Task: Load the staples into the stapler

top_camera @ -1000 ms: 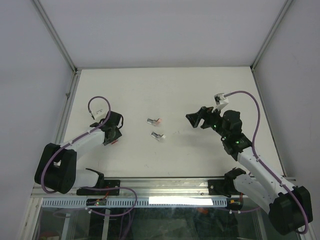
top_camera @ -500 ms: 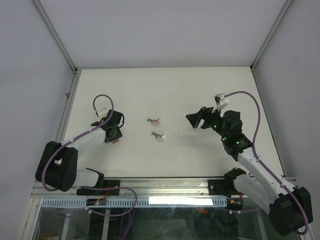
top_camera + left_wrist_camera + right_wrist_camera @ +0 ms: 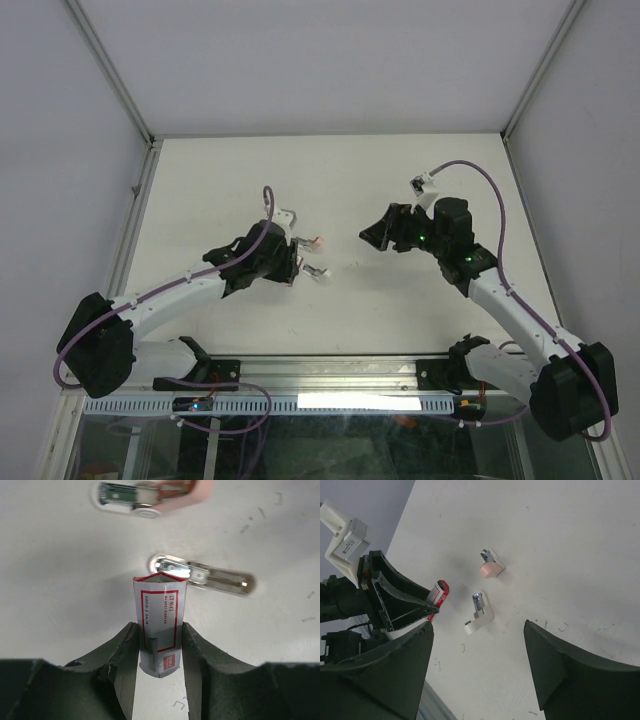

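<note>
My left gripper [image 3: 159,628] is shut on a small red-and-white cardboard box [image 3: 161,622], held upright just above the table. Its top edge sits close to a white-and-metal stapler piece [image 3: 205,575]. Farther off lies the pink-and-white stapler [image 3: 145,495]. From above, the left gripper [image 3: 290,264] is just left of both pieces, the pink one [image 3: 316,242] and the white one [image 3: 318,272]. My right gripper [image 3: 373,236] hovers open to their right. In its own view it [image 3: 477,625] frames the white piece [image 3: 480,614], with nothing between the fingers. The box of staples is visible.
Single loose bent staples [image 3: 180,706] are scattered over the white table [image 3: 400,180]. Metal rails run along the left edge [image 3: 135,215] and the near edge [image 3: 330,372]. Grey walls enclose the table on three sides.
The left arm swung from the table's left side to the middle, carrying the box up to the stapler pieces. The right gripper shifted slightly left.
</note>
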Controlling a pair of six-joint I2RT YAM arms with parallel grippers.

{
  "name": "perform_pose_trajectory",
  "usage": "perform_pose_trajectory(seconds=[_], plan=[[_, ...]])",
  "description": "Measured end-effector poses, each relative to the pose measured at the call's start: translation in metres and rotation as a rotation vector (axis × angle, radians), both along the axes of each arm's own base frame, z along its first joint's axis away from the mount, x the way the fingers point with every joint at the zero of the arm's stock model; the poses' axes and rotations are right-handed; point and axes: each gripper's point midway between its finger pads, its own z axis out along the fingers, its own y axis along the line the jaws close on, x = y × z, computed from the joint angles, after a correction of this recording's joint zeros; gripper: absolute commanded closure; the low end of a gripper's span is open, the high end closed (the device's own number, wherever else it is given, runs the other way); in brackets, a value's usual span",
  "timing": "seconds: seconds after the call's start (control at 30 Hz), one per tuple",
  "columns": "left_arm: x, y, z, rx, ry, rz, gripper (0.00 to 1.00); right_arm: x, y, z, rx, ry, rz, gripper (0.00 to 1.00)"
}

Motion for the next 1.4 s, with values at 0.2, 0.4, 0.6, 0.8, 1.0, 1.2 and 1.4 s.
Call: perform_pose_trajectory(seconds=[0.2,0.4,0.6,0.8,1.0,1.2,1.4], plan=[[-0.028,-0.045,0.007,-0.025,-0.021,-0.253,0.64,-0.013,0.018,-0.008,0.054,0.129,0.105,0.36],[-0.060,-0.078,0.013,-0.034,-0.036,-0.451,0.64,-0.026,0.025,-0.023,0.062,0.223,0.168,0.51],[-0.081,-0.111,0.028,-0.041,-0.094,-0.604,0.65,-0.044,0.033,-0.035,0.091,0.327,0.267,0.63],[-0.086,-0.123,0.033,-0.023,-0.143,-0.663,0.65,-0.068,0.035,-0.047,0.108,0.409,0.340,0.69],[-0.082,-0.123,0.034,-0.004,-0.173,-0.661,0.65,-0.085,0.034,-0.056,0.113,0.473,0.375,0.70],[-0.085,-0.128,0.039,-0.012,-0.187,-0.679,0.66,-0.093,0.035,-0.061,0.114,0.501,0.399,0.71],[-0.088,-0.131,0.041,-0.014,-0.197,-0.692,0.66,-0.096,0.038,-0.064,0.112,0.519,0.413,0.72]])
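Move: The staple box, held upright in the left fingers, lies about 19 cm left of the right hand, 3 cm back and 11 cm below. It is to be brought to the right fingertips, roughly 19 cm right of the left hand, 3 cm ahead and 11 cm above. On the table some 7 cm below the left hand, the silver stapler lies about 3 cm ahead and 5 cm right, the pink stapler about 11 cm ahead and 3 cm right. Swinging right and back together, the left hand carries the staple box some 15 cm away from the two staplers, turning about 40 degrees clockwise and rising a little late on, with its grip kept. The right hand comes about 10 cm back while sinking and edging left, tips its fingers down, turns counter-clockwise and narrows them until the tips are at the box's open end. ##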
